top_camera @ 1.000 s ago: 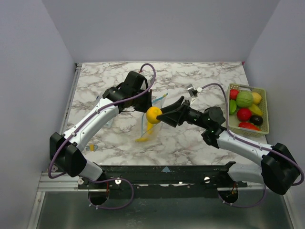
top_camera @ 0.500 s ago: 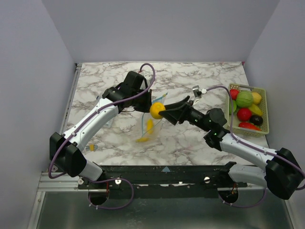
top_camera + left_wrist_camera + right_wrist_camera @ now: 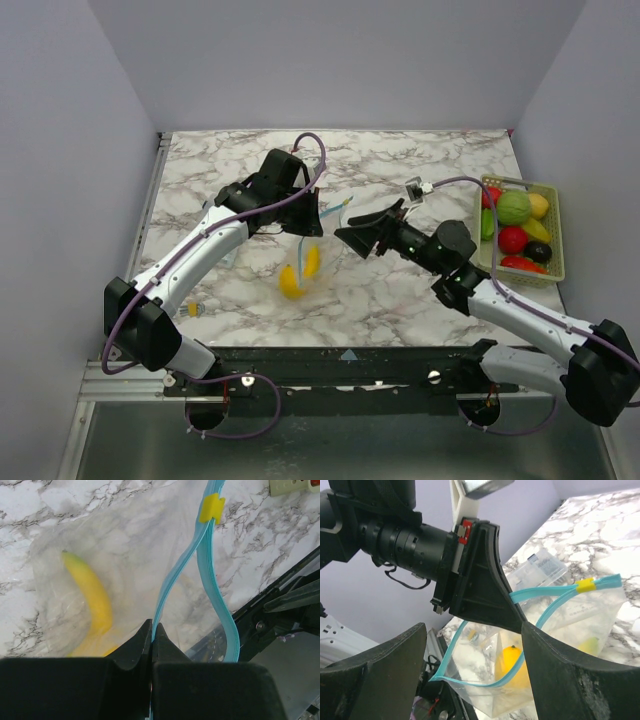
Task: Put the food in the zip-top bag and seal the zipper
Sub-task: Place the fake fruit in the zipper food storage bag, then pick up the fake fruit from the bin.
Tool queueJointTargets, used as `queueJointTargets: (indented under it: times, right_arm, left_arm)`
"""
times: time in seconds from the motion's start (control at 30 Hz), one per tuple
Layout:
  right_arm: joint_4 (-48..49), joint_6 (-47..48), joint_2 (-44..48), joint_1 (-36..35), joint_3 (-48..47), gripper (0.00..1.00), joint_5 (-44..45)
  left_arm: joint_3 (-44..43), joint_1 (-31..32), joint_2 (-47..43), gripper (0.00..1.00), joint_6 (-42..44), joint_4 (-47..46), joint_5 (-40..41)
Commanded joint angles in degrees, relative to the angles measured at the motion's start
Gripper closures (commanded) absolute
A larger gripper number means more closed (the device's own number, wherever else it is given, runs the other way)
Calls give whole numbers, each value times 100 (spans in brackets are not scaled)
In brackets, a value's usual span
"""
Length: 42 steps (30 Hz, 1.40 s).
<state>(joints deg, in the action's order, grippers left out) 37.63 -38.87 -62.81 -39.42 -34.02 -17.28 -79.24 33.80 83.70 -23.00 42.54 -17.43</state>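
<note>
The zip-top bag (image 3: 303, 268) hangs open at mid-table, and my left gripper (image 3: 313, 222) is shut on its teal zipper (image 3: 216, 585) at the mouth edge. The left wrist view shows the jaws (image 3: 152, 628) pressed tight on the strip, with a yellow slider tab (image 3: 211, 507) farther along it. Inside the bag lie a banana (image 3: 93, 594) and a round yellow fruit (image 3: 513, 668). My right gripper (image 3: 347, 229) hovers just right of the bag mouth, open and empty. Its fingers (image 3: 380, 665) frame the open mouth (image 3: 470, 682).
A yellow-green mesh basket (image 3: 552, 232) at the right table edge holds several toy fruits, red, green, yellow and dark. A flat clear packet (image 3: 544, 568) lies to the left of the bag. A small item (image 3: 192, 310) sits near the left arm's base.
The round yellow fruit left my right gripper and dropped into the bag. The right gripper opened wider and drew back to the right. The left gripper kept its hold.
</note>
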Motion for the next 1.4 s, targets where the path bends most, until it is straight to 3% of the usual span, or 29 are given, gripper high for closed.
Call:
queueJointTargets:
  times: [0.0, 0.2, 0.33, 0.53, 0.67, 0.77, 1.03, 1.37]
  right_arm:
    - [-891, 399, 299, -22, -332, 22, 535]
    - [-1719, 599, 738, -19, -316, 20, 1399]
    - [-2739, 728, 975, -9, -506, 23, 2641]
    - [-3657, 875, 1558, 192, -595, 22, 3724]
    - [-4571, 766, 1709, 784, -832, 20, 4246]
    - [-5246, 586, 1633, 1637, -1052, 19, 4446]
    - [-6416, 256, 945, 3325, -1486, 19, 4996]
    - [-6326, 274, -496, 4438, -1760, 22, 4386]
  left_arm:
    - [64, -30, -74, 100, -11, -91, -146]
    - [62, -28, -76, 100, -11, -86, -170]
    - [56, -26, -86, 100, -11, -71, -176]
    - [63, -25, -117, 100, -11, -82, -160]
    - [82, -29, -123, 100, -11, -80, -186]
    - [76, -31, -127, 100, -13, -81, -168]
    - [61, -25, -133, 100, 6, -62, -88]
    - [57, -28, -90, 100, -2, -64, -76]
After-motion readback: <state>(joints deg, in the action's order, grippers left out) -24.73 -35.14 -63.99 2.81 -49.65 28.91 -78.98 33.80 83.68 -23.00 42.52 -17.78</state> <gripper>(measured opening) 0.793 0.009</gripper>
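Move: The green star fruit in the basket lies about 40 cm to my right hand's right, roughly 9 cm ahead and 24 cm below. The tomato is some 6 cm to the right of the star fruit and 5 cm nearer me. The cabbage is 6 cm to its right and 4 cm farther out, and the small red fruit about 7 cm straight beyond it. From my left hand the star fruit is roughly 46 cm right, 6 cm ahead, 18 cm down. With nothing between its fingers, my right hand leaves the bag mouth and sweeps about 38 cm right, slowly at first and then fast, sinking some 12 cm mostly late on, to above the basket's left side near the star fruit. The wrist swings some 85 degrees clockwise and tips down as the fingers stay wide open. My left hand keeps still, pinching the bag's rim. ##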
